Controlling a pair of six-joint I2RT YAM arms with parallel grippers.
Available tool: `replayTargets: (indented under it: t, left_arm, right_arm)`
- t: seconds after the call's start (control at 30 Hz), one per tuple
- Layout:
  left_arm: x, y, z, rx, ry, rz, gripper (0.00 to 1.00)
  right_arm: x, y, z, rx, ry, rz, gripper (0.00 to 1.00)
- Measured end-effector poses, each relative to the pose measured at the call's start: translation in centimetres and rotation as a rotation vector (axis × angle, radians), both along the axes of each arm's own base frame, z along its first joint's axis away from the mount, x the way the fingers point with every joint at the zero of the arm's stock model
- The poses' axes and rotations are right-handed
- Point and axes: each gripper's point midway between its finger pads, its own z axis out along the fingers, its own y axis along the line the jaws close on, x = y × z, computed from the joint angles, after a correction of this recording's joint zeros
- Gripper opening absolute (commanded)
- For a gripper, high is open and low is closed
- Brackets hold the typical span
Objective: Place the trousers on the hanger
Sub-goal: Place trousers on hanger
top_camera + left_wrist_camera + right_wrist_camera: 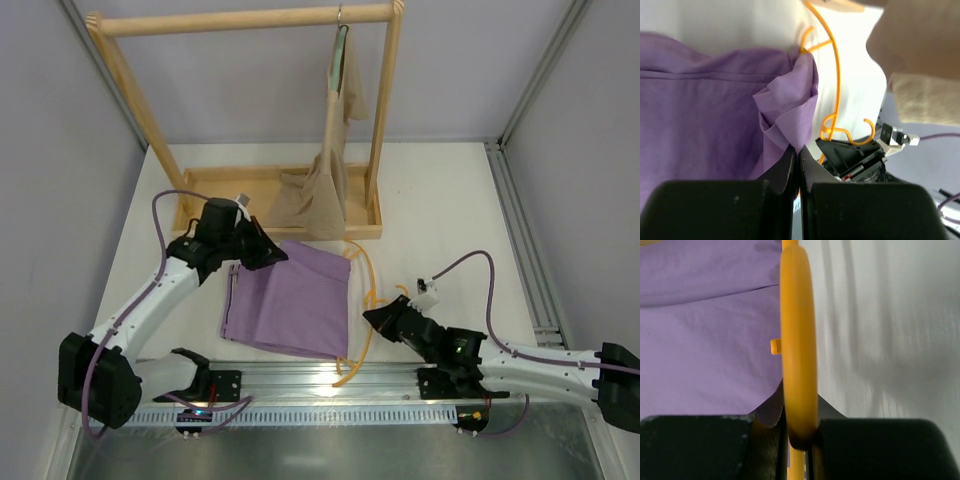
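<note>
The lilac trousers [290, 305] lie folded flat on the white table, in front of the wooden rack. My left gripper [274, 255] is shut on a bunched fold at their far edge; the left wrist view shows fabric [790, 112] pinched between the closed fingertips [799, 151]. Along the trousers' right edge runs the thin orange hanger [366, 300], its hook [850, 136] curling beside my right gripper [372, 316]. That gripper is shut on the hanger's bar [799, 340], which stands upright between the fingers [800, 432], with the trousers [705, 340] to its left.
A wooden rack [250, 20] stands at the back, with a beige garment [335, 150] hanging from a grey-green hanger down into its base tray [230, 178]. An aluminium rail [300, 378] runs along the near edge. Grey walls and frame posts close both sides.
</note>
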Motion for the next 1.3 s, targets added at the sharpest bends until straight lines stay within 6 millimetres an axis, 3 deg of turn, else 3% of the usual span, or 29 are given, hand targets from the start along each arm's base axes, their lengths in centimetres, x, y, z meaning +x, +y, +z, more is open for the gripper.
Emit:
replayTargets:
  t: [0.13, 0.2, 0.3, 0.57, 0.73, 0.8, 0.93, 1.07, 1.17, 1.3]
  left_arm:
    - [1.4, 3.7, 1.0, 0.101, -0.008, 0.06, 0.0]
    - [1.4, 5.8, 0.2, 0.163, 0.023, 0.084, 0.0]
    - [0.8, 7.4, -1.6, 0.227, 0.085, 0.079, 0.0]
    - [-1.4, 7.3, -7.7, 0.225, 0.175, 0.016, 0.0]
    - [0.1, 6.3, -8.0, 0.173, 0.11, -0.005, 0.0]
    - [0.9, 5.7, -7.6, 0.144, 0.072, -0.016, 0.07]
    - [2.8, 5.3, -6.9, 0.116, -0.008, -0.013, 0.43]
    - [3.1, 6.2, -7.3, 0.151, -0.022, 0.026, 0.53]
    - [1.1, 7.2, -8.2, 0.231, -0.001, 0.055, 0.54]
    - [-2.4, 7.1, -7.5, 0.264, -0.027, 0.044, 0.53]
  right_arm:
    - [-0.4, -0.7, 0.2, 0.053, 0.035, -0.04, 0.04]
    - [-0.5, -0.9, 1.2, 0.089, 0.037, -0.051, 0.04]
    - [-0.5, -1.6, 2.5, 0.084, 0.036, -0.069, 0.04]
    - [-1.4, -3.2, 4.2, -0.121, 0.059, -0.019, 0.04]
    - [-1.6, -3.2, 3.6, -0.254, 0.077, 0.038, 0.04]
    - [-1.6, -3.1, 3.7, -0.283, 0.067, 0.062, 0.04]
    - [-1.7, -3.3, 3.9, -0.313, 0.044, 0.097, 0.04]
    - [-1.8, -3.5, 4.0, -0.323, 0.032, 0.117, 0.04]
    - [-1.8, -3.4, 4.1, -0.318, 0.031, 0.119, 0.04]
    - [-1.8, -3.4, 4.1, -0.317, 0.03, 0.119, 0.04]
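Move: The left hand already pinches the free end of the folded trousers. The striped waistband it is laid towards lies about 14 cm to its left, 2 cm nearer and some 16 cm lower. The yellow hanger is about 18 cm to its right, 5 cm nearer and 12 cm lower, and the beige shirt's hem about 15 cm ahead and 8 cm right, lower too. From the right hand, which holds the hanger, the trousers' middle is some 18 cm left, 6 cm ahead and 5 cm lower. Still pinching the trousers' free end, the left hand swings about 7 cm left, away from the hanger and towards the striped waistband, then sinks some 8 cm, edges forward and opens to about half to let go of the cloth, and finally draws back about 6 cm over the trousers. Meanwhile the right hand keeps its grip on the hanger, lifting it about 4 cm and drawing it some 3 cm right and slightly back while rolling its left side down by about 20 degrees. ##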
